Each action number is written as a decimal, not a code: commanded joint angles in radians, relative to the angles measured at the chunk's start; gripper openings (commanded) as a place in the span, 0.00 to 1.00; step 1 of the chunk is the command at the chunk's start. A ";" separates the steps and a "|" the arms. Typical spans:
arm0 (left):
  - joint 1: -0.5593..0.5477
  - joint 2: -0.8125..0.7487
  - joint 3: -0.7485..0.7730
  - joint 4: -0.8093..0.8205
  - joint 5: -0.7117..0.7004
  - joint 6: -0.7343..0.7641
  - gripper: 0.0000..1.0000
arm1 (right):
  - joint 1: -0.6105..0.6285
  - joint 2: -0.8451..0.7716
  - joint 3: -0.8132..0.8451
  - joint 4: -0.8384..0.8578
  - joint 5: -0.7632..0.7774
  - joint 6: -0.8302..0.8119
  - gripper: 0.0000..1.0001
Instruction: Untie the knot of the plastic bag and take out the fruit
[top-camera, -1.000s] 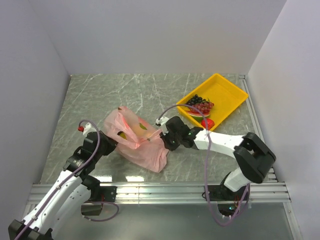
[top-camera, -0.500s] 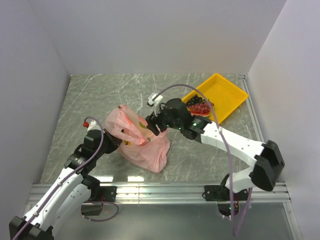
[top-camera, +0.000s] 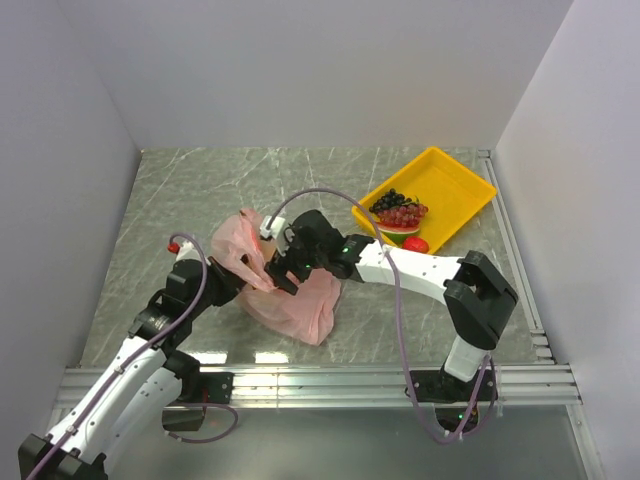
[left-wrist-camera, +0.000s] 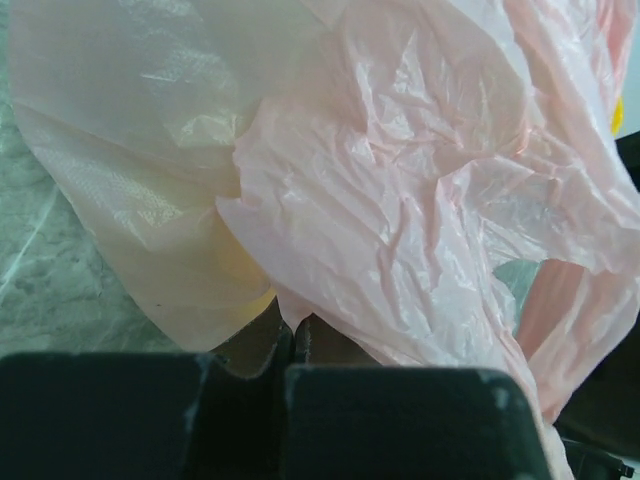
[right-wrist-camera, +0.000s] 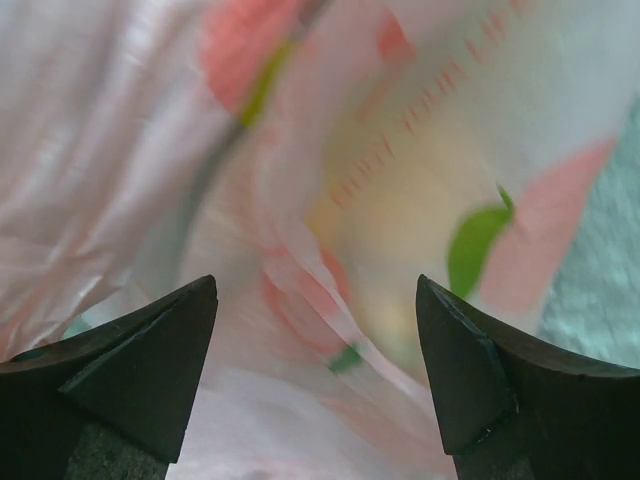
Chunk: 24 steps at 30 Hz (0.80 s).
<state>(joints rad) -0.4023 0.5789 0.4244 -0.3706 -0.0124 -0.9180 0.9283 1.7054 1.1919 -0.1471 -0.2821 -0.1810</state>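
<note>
The pink plastic bag (top-camera: 300, 300) lies crumpled on the marble table, left of centre. My left gripper (top-camera: 228, 280) is at the bag's left edge. In the left wrist view its fingers (left-wrist-camera: 262, 352) are shut on a fold of the plastic bag (left-wrist-camera: 400, 200). My right gripper (top-camera: 282, 268) hovers over the top of the bag, open. In the right wrist view its gripper (right-wrist-camera: 315, 350) has only the printed plastic bag (right-wrist-camera: 300, 150) behind the gap. A pale yellow fruit (right-wrist-camera: 400, 230) shows blurred through the film. I cannot make out the knot.
A yellow tray (top-camera: 455, 190) stands at the back right, holding grape bunches (top-camera: 400, 210) and a small red fruit (top-camera: 416, 244). White walls close in the table at left, back and right. The right arm's cable arcs over the bag.
My right gripper has opened and swung from the bag's right side up and leftward over its top. The left gripper has kept its grip on the bag's edge.
</note>
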 joint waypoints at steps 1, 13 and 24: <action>0.003 0.009 -0.012 0.050 0.031 0.007 0.01 | 0.029 0.016 0.075 0.093 -0.032 0.009 0.87; 0.003 -0.005 -0.070 0.045 0.015 -0.061 0.01 | 0.034 0.148 0.101 0.176 0.204 0.103 0.33; 0.005 -0.091 -0.067 -0.100 -0.116 -0.169 0.00 | -0.264 0.068 0.038 0.127 0.360 0.290 0.00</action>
<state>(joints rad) -0.4023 0.5224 0.3496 -0.4362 -0.0704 -1.0405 0.7300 1.7924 1.1805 0.0154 0.0086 0.0441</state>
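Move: The bag rim that the open right hand is about to shut on lies about 4 cm ahead, 3 cm to its left and 2 cm below; the bag's body lies below, roughly 4 cm back and 3 cm right. The yellow tray stands some 17 cm ahead and 33 cm right, the watermelon slice in it about 11 cm ahead and 27 cm right. From the left hand, that rim is some 4 cm ahead and 8 cm right, about level. The right fingers shut on the bag's rim after a small hop left and up, then forward and down, and pull the pinched film about 9 cm forward and 10 cm right towards the tray, the wrist swinging some 30 degrees clockwise. The left hand keeps its pinch on the near-left film, sinking about 3 cm. ##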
